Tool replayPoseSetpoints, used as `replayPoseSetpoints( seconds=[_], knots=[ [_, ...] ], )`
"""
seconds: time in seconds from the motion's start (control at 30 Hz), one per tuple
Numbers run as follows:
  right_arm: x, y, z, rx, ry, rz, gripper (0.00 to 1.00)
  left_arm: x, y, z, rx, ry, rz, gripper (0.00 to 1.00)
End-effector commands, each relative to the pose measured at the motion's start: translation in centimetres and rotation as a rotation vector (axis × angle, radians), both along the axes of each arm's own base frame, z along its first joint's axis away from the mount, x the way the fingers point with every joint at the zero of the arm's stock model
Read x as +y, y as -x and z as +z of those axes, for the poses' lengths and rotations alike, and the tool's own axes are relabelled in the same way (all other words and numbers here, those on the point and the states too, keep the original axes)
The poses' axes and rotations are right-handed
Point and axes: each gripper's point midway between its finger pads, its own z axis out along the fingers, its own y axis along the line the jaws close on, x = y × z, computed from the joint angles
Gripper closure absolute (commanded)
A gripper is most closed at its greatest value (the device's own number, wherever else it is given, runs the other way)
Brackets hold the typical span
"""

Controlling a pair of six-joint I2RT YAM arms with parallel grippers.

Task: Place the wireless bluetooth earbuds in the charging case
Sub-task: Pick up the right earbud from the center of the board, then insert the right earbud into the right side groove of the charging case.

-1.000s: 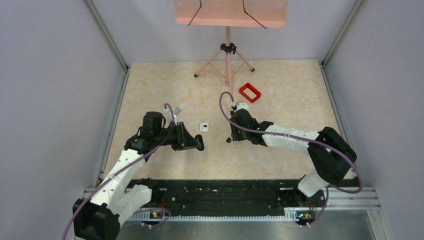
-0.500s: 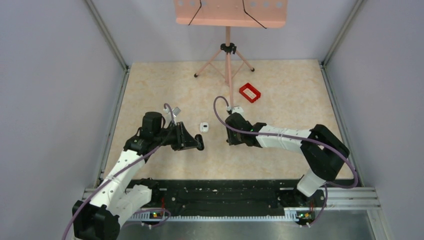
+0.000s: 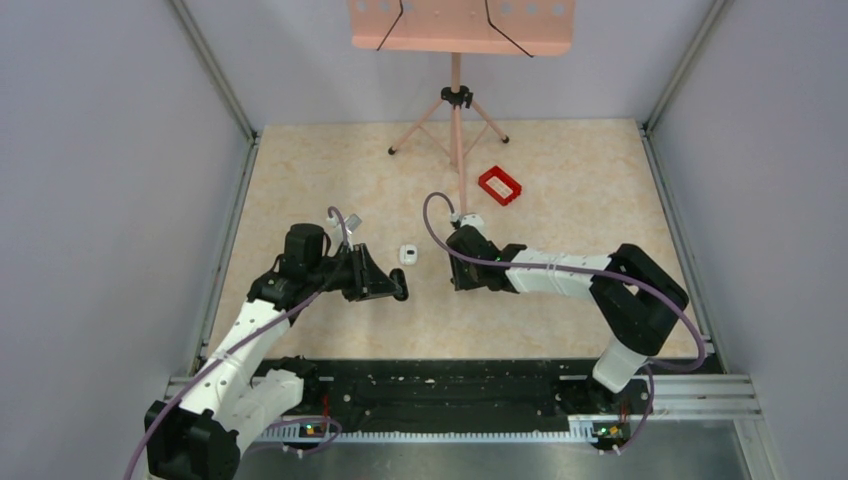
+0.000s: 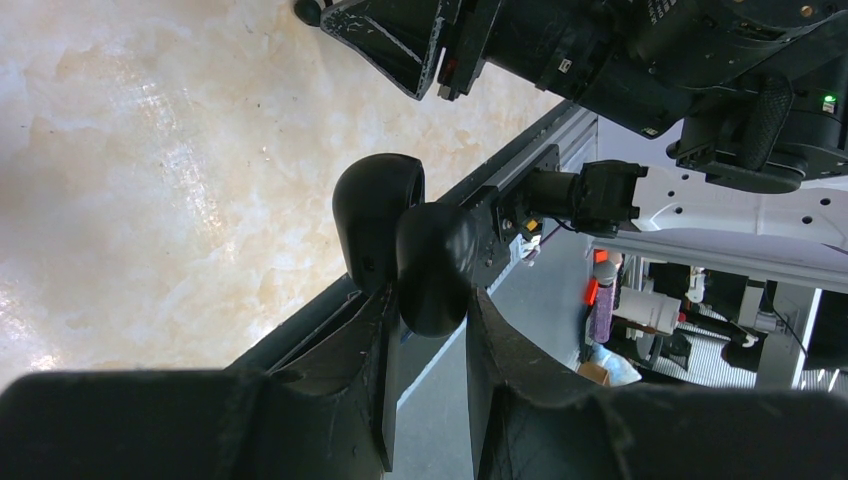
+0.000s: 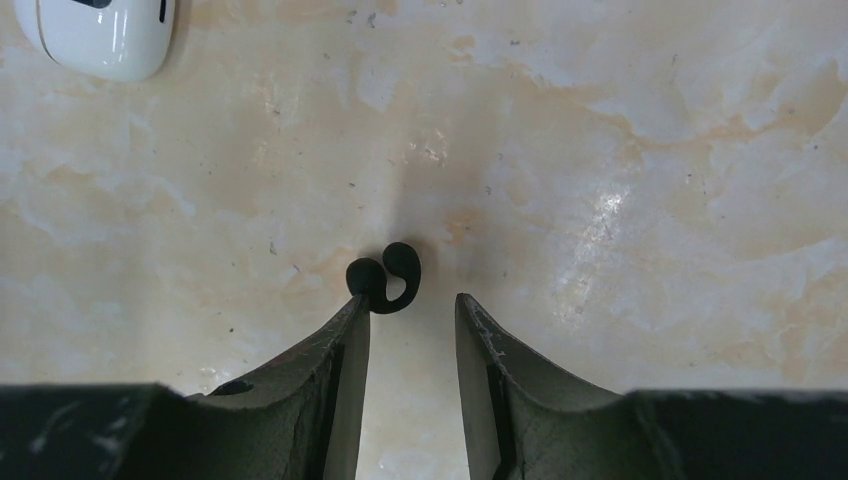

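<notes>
The glossy black charging case (image 4: 432,262) hangs above the table with its lid (image 4: 375,215) swung open, and my left gripper (image 4: 428,300) is shut on its body. In the top view that gripper (image 3: 396,288) sits left of centre. One tiny black earbud (image 5: 385,278) lies on the table, touching the tip of the left finger (image 5: 345,335) of my right gripper (image 5: 410,308). That gripper is open with nothing between its fingers. In the top view the right gripper (image 3: 458,282) points down and hides the earbud.
A small white rounded-square object (image 3: 408,254) lies between the two grippers, at the upper left in the right wrist view (image 5: 100,35). A red rectangular frame (image 3: 499,185) sits further back. A pink stand's tripod (image 3: 456,110) stands at the rear.
My right arm has slid left, so its wrist now covers the earbud that lay uncovered a second ago. The left arm and the case have not moved.
</notes>
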Motion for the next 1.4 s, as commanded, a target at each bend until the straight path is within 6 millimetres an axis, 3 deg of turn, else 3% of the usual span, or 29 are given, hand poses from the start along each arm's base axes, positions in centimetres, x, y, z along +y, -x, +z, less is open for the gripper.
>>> replayPoseSetpoints(
  seconds=[0.0, 0.2, 0.47, 0.6, 0.7, 0.97, 1.03, 1.17, 1.37],
  knots=[
    [1.5, -1.5, 0.9, -0.034, -0.048, -0.012, 0.63, -0.2, -0.5, 1.6, -0.062, 0.024, -0.013, 1.00],
    [2.0, -2.0, 0.6, -0.025, -0.052, -0.004, 0.64, -0.3, -0.5, 1.5, -0.054, 0.026, -0.016, 1.00],
    [2.7, -2.1, 0.9, -0.022, -0.085, 0.004, 0.72, -0.2, -0.4, 1.3, -0.055, 0.025, -0.017, 1.00],
    [2.9, -2.2, 1.3, -0.027, -0.091, 0.005, 0.83, -0.2, -0.4, 1.2, -0.053, 0.026, -0.019, 1.00],
    [2.9, -2.2, 1.8, -0.033, -0.098, 0.005, 0.99, -0.3, -0.4, 1.2, -0.055, 0.026, -0.019, 1.00],
    [2.1, -1.9, 3.6, -0.049, -0.104, 0.014, 1.00, -0.3, -0.4, 1.2, -0.057, 0.030, -0.021, 1.00],
    [1.7, -1.5, 4.2, -0.054, -0.136, 0.045, 1.00, -0.4, -0.3, 1.2, -0.057, 0.036, -0.028, 1.00],
    [0.7, -0.4, 8.4, -0.142, -0.302, 0.131, 1.00, -1.2, 0.7, 2.0, -0.073, 0.100, -0.111, 1.00],
    [-2.6, 2.4, 13.1, -0.211, -0.336, 0.196, 1.00, -1.6, 1.5, 5.1, -0.262, 0.119, -0.191, 1.00]
  ],
)
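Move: The right earbud lies on the board only some 2 cm to the right hand's left, 1 cm ahead and about 1 cm below its open fingertips. From this hand the white case stands about 10 cm left and 5 cm ahead, the stand's front foot some 11 cm straight ahead, and the black case in the left grip roughly 11 cm left, 5 cm back and 15 cm up. From the left hand the earbud is about 10 cm right, 7 cm ahead and 16 cm down. The right fingers shut fully and pinch the right earbud, after the hand has slid level about 2 cm left and a touch forward to bring it between them. After a short hold the right hand lifts some 9 cm, swinging about 4 cm right and slightly back, the fingertips tilting up forward and left by about 15 degrees. The left keeps its grip on the black case and, late on, eases up, back and right by about 2 cm. ##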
